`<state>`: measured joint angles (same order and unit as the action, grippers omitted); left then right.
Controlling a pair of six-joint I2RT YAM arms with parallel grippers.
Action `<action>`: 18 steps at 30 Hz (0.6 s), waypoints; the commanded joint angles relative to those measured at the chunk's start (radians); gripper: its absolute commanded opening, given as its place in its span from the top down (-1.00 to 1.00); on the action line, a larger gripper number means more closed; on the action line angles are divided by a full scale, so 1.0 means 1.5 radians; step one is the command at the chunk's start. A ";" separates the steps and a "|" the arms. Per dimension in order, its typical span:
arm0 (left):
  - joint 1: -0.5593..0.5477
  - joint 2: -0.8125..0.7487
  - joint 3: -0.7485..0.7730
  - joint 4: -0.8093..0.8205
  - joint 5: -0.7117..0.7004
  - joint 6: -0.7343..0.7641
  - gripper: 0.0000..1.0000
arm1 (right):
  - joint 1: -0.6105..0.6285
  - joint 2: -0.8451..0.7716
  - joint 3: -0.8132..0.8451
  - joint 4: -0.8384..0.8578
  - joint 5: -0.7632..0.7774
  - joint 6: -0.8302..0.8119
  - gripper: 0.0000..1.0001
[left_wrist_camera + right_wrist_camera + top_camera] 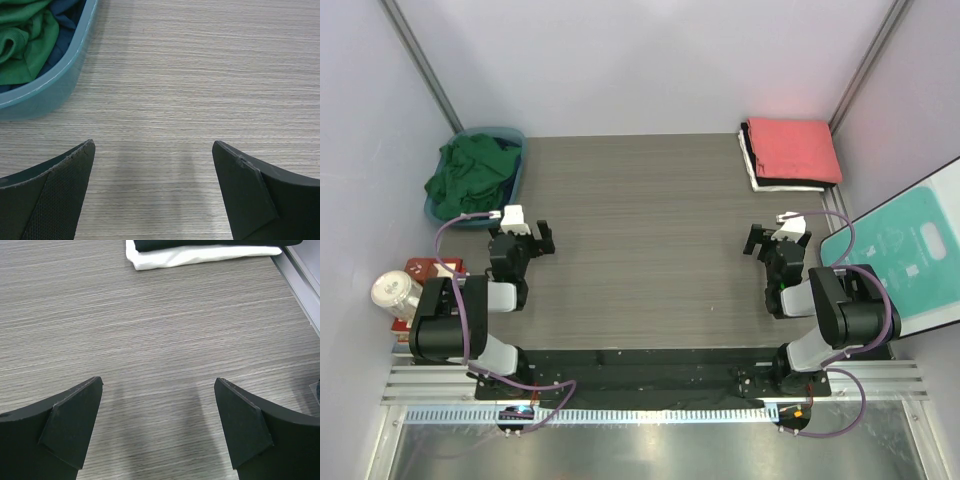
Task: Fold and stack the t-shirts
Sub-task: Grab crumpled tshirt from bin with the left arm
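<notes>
A crumpled dark green t-shirt point(472, 170) lies in the teal tub point(515, 172) at the back left; in the left wrist view the green shirt point(22, 42) lies over a navy one point(62, 20). A folded stack with a coral-red shirt point(792, 148) on top of black and white ones point(752, 168) sits at the back right; its white shirt point(200, 255) and black shirt point(210, 244) show in the right wrist view. My left gripper point(528, 238) is open and empty over bare table. My right gripper point(772, 243) is open and empty too.
A teal-and-white board point(910, 250) leans at the right edge. A jar point(395, 290) and a red item point(420, 270) sit at the left edge. The wood-grain table point(650, 240) lies between the arms. Grey walls close in the back and sides.
</notes>
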<state>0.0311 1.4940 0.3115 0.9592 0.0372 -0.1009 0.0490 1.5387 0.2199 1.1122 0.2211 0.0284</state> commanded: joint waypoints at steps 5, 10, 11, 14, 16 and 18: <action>-0.001 0.001 0.001 0.035 -0.003 -0.001 -0.99 | 0.000 -0.001 0.012 0.044 0.002 0.004 -0.99; -0.001 -0.024 0.000 0.037 0.026 0.016 -0.99 | 0.000 -0.060 0.031 -0.036 -0.056 -0.015 -0.99; -0.001 -0.054 0.008 -0.042 0.065 0.020 -1.00 | 0.000 -0.084 0.046 -0.079 -0.079 -0.015 -1.00; -0.001 -0.159 0.106 -0.262 0.176 0.089 -0.99 | 0.000 -0.166 0.122 -0.250 -0.112 -0.029 -0.99; -0.001 -0.194 0.213 -0.498 0.217 0.126 -0.99 | 0.000 -0.206 0.188 -0.355 -0.175 -0.067 -0.99; -0.002 -0.218 0.290 -0.711 0.276 0.238 -1.00 | 0.001 -0.216 0.290 -0.535 -0.259 -0.162 -1.00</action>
<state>0.0307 1.2690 0.5007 0.4671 0.2344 0.0147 0.0490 1.2888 0.4145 0.7097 0.0502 -0.0315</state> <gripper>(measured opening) 0.997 0.996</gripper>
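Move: The green t-shirt crumpled in the bin is some 13 cm ahead of the left hand and 11 cm to its left, at about fingertip height; the blue cloth showing at the bin's inner edge is nearer, roughly 10 cm ahead and 3 cm left. From the right hand the green t-shirt lies about 70 cm to the left and 13 cm ahead. The folded stack is 19 cm ahead of that hand, 3 cm to its right and slightly below. Up off their rest poses go both empty hands, speeding up after a brief wait. The left rises about 5 cm and drifts 3 cm right, alongside the bin and slightly away from it, turning some 15 degrees clockwise; the right climbs about 7 cm while easing forward and left, turning counter-clockwise. Both grippers stay wide open and touch nothing. ##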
